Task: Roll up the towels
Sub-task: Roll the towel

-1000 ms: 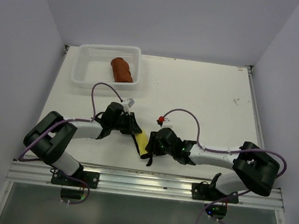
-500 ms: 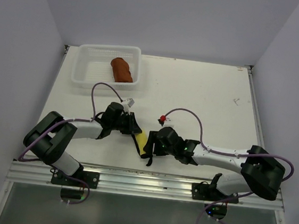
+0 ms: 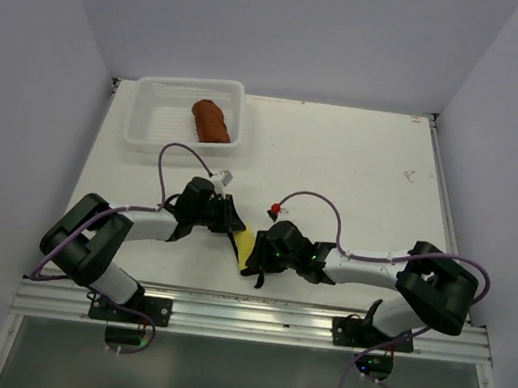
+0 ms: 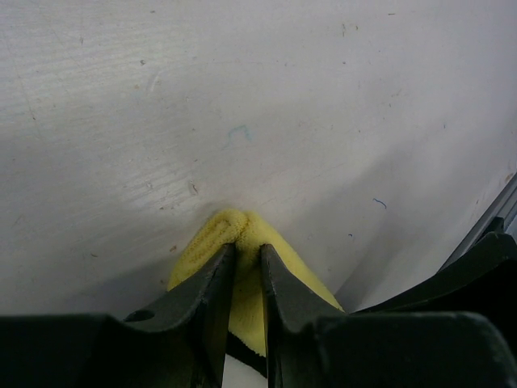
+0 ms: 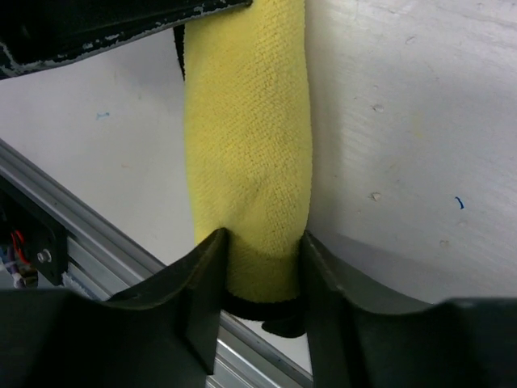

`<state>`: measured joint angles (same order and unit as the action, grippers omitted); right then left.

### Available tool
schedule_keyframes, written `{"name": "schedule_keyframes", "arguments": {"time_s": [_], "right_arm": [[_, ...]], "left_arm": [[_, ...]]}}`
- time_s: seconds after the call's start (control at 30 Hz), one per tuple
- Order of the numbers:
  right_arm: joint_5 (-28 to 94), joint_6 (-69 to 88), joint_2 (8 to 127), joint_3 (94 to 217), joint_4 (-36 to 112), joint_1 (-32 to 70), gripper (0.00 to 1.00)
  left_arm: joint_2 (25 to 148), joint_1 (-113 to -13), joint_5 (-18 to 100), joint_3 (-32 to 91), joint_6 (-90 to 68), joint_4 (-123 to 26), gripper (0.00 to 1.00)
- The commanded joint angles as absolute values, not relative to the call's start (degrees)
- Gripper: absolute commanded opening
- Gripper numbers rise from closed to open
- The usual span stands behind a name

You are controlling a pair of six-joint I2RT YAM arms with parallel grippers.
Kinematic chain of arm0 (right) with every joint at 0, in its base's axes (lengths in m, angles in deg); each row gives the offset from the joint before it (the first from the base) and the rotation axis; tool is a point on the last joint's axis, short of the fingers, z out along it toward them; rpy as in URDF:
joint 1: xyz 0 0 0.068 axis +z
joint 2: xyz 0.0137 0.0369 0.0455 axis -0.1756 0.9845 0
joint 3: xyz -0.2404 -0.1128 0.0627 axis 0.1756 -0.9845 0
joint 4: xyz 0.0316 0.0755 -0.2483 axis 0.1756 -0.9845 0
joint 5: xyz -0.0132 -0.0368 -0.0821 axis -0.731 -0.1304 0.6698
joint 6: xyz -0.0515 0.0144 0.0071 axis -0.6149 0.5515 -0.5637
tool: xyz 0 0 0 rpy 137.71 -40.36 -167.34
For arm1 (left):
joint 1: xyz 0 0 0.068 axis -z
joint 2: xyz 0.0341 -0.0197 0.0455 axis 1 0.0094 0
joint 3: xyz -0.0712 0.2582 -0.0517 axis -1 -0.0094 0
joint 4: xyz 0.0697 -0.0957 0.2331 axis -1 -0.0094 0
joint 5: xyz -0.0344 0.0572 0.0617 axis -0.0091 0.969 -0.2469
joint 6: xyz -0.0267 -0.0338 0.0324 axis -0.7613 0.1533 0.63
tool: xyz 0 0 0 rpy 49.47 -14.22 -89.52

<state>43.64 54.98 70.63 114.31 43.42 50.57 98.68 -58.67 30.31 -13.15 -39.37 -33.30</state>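
Note:
The yellow towel [image 3: 246,245] lies as a tight roll near the table's front edge, its dark hem [image 5: 275,311] at the near end. My left gripper [image 3: 234,233] is shut on the roll's far end [image 4: 242,230], pinching a fold between nearly closed jaws [image 4: 246,252]. My right gripper [image 3: 257,260] is shut on the near end of the yellow towel [image 5: 250,145], both fingers pressed against its sides [image 5: 262,246]. The rust-brown towel [image 3: 212,121] sits rolled inside the white mesh basket [image 3: 192,83], far from both grippers.
A metal rail [image 3: 256,310] runs along the table's near edge, close under the right gripper and seen as the rail [image 5: 81,234] in its wrist view. The basket stands at the back left. Purple cables loop over both forearms.
The right gripper opened slightly, then closed again on the towel's near end, moving a little left. Its elbow swung out right and came back. The left arm stayed still.

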Motion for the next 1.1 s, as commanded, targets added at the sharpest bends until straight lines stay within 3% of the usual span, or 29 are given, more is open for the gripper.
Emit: {"name": "schedule_keyframes", "arguments": {"time_s": [0.0,0.23,0.3,0.33,0.53,0.87,1.07], "right_arm": [[38.7,54.9,70.5,113.3,44.1,50.8,0.38],[40.7,52.0,68.7,112.4,43.4,51.8,0.07],[44.0,50.1,68.5,113.0,42.9,52.8,0.02],[45.7,49.5,68.5,113.4,42.7,54.2,0.00],[61.0,46.1,71.2,117.0,42.0,60.6,0.00],[75.0,47.5,75.5,124.9,36.1,64.0,0.00],[78.2,46.0,78.5,130.3,31.9,65.1,0.00]], "left_arm": [[100.8,-58.8,37.0,-15.8,-36.4,-44.6,0.25],[100.1,-59.0,37.9,-11.5,-35.9,-48.0,0.27],[99.2,-59.4,37.9,-9.7,-35.7,-50.3,0.33],[98.8,-59.6,38.2,-7.8,-35.7,-52.3,0.46],[94.4,-60.6,40.8,-1.7,-34.9,-60.3,0.70],[87.1,-60.9,47.0,3.5,-34.2,-74.9,0.79],[84.0,-60.9,47.0,4.7,-37.2,-78.2,0.94]]}}
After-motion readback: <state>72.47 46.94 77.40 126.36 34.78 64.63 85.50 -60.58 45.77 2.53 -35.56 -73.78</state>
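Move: The left fingers still hold the far end of the rolled yellow towel; its middle lies about 4 cm back and 3 cm right of them, 1 cm lower. From the right hand, its open fingers astride the towel's near end, that middle is about 5 cm ahead and 3 cm left, at much the same height. The loose black flap sticks out roughly 3 cm back and 1 cm right of the right hand, 2 cm below. The right fingers close in and pinch the yellow towel's near end, then draw it back about 1.5 cm before swinging it forward and left, ending some 2.5 cm left and 2 cm up, with the fingers turned roughly 25 degrees to point more forward. The left fingers open wide, let go of the far end and pull away about 6 cm left and 6 cm up. ##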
